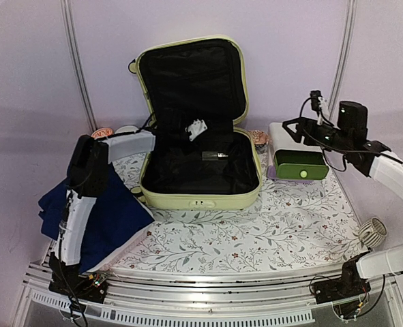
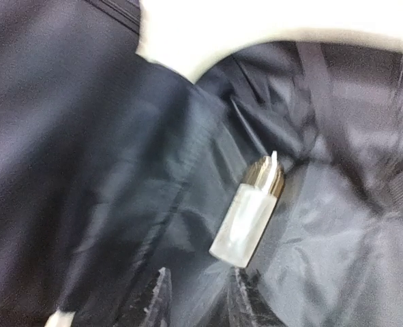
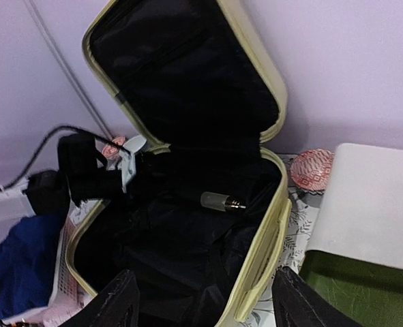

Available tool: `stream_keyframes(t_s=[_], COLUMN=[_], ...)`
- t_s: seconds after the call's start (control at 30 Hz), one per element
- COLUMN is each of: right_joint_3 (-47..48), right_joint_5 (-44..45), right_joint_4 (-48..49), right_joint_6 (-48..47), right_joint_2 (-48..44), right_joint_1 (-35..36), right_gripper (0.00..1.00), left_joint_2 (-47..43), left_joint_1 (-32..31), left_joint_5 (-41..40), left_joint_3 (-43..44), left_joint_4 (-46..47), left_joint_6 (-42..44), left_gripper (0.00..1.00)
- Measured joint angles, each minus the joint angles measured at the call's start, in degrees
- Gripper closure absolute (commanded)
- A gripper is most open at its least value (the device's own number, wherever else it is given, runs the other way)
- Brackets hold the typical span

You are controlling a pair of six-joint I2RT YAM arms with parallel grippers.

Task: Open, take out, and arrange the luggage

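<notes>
The pale yellow-green luggage point(image 1: 200, 199) lies open in the middle of the table, its lid upright against the back wall and its black lining showing. A small frosted bottle with a metal cap point(image 1: 215, 155) lies inside near the hinge; it also shows in the left wrist view point(image 2: 245, 221) and the right wrist view point(image 3: 218, 200). My left gripper point(image 1: 196, 129) reaches into the case from the left. It is open and empty point(image 2: 198, 300), with the bottle just beyond its right fingertip. My right gripper point(image 1: 291, 127) hangs raised to the right of the case, wide open and empty point(image 3: 204, 300).
A dark blue cloth point(image 1: 99, 211) lies at the left under my left arm. A white box with a green drawer point(image 1: 298, 163) stands right of the case. A red patterned round item point(image 3: 311, 168) sits between them. A white coiled thing point(image 1: 373, 233) is at the right edge.
</notes>
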Motion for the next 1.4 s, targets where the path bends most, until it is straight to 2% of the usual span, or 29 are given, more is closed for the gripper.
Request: stream_keyframes(t_s=[0.23,0.37,0.43,0.5,0.57,0.6,0.63,0.67,0.73,0.8,0.93,1.1,1.3,1.4], right_joint_3=[11.37,18.27,23.02,29.92,35.98,38.16,39.41,40.52,41.33,41.31,41.33,41.33,40.11,36.17], right_joint_5=[1.01,1.55,1.99,2.64,3.52,4.17,4.7,4.98,5.16,5.2,5.46,5.42,5.51,5.7], right_joint_4=[-2.97,-6.14,-8.92,-12.9,-16.48,-18.1,-19.12,-20.46,-22.34,-24.17,-26.49,-29.2,-35.89,-34.58], right_joint_6=[-12.74,-21.05,-23.93,-25.73,-26.73,-27.04,-27.52,-27.61,-27.34,-27.1,-27.8,-29.77,-35.74,-38.88], right_joint_2=[15.56,24.06,28.44,34.16,39.5,41.77,43.32,44.98,47.65,49.48,51.36,52.48,53.02,50.75], right_joint_1=[8.5,11.89,13.44,15.17,17.05,18.1,18.93,19.98,21.7,23.1,25.11,27.85,32.48,33.55], right_gripper=[0.34,0.42,0.57,0.65,0.78,0.89,0.95,0.97,0.98,0.98,0.98,0.97,0.97,0.97], left_joint_2=[-20.2,-28.48,-31.23,-33.7,-35.98,-37.07,-37.81,-38.66,-40.74,-43.43,-52.57,-65.7,-66.2,-64.85], left_joint_1=[-0.96,-1.88,-1.9,-1.31,-0.79,-0.85,-1.11,-1.77,-4.5,-7.87,-12.52,-12.79,-10.95,-9.38], left_joint_5=[0.09,-3.72,-6.12,-8.22,-10.08,-12.04,-14.62,-17.97,-23.5,-25.35,-23.63,-22.03,-20.76,-19.32], left_joint_3=[-17.05,-23.06,-24.2,-25.09,-26.75,-27.76,-28.41,-29.33,-31.54,-34.03,-40.37,-48.74,-52.11,-52.11], left_joint_4=[5.16,3.39,0.74,-2.78,-6.8,-9.25,-11.5,-14.14,-20.0,-24.83,-30.21,-30.69,-29.73,-29.14], left_joint_6=[-12.81,-22.51,-27.56,-33.05,-37.77,-39.91,-41.31,-43.04,-46.29,-49.59,-55.91,-62.47,-65.33,-65.37], left_gripper=[0.59,0.54,0.51,0.46,0.39,0.36,0.34,0.34,0.36,0.37,0.36,0.34,0.31,0.31])
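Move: The suitcase's near wall lies about 10 cm back from the right hand, 27 to its left and 24 below. In the case, the small bottle is some 17 ahead, 25 left and 28 below that hand; the open green drawer is about 6 ahead, 6 right and 20 below. From the left hand, the case's near-left corner is roughly 25 back, 17 left and 5 below, the bottle 4 ahead, 5 right and 8 below, and the navy cloth 38 back and 32 left. Making for the inside of the suitcase's near wall, the right hand sweeps about 25 cm left and sinks nearly as far, first slightly forward and then back, shutting its fingers and turning them steeply down. The left hand backs out of the case past the bottle, some 27 cm back and 15 left, rising then sinking as it opens and swings counter-clockwise towards the near-left corner. ##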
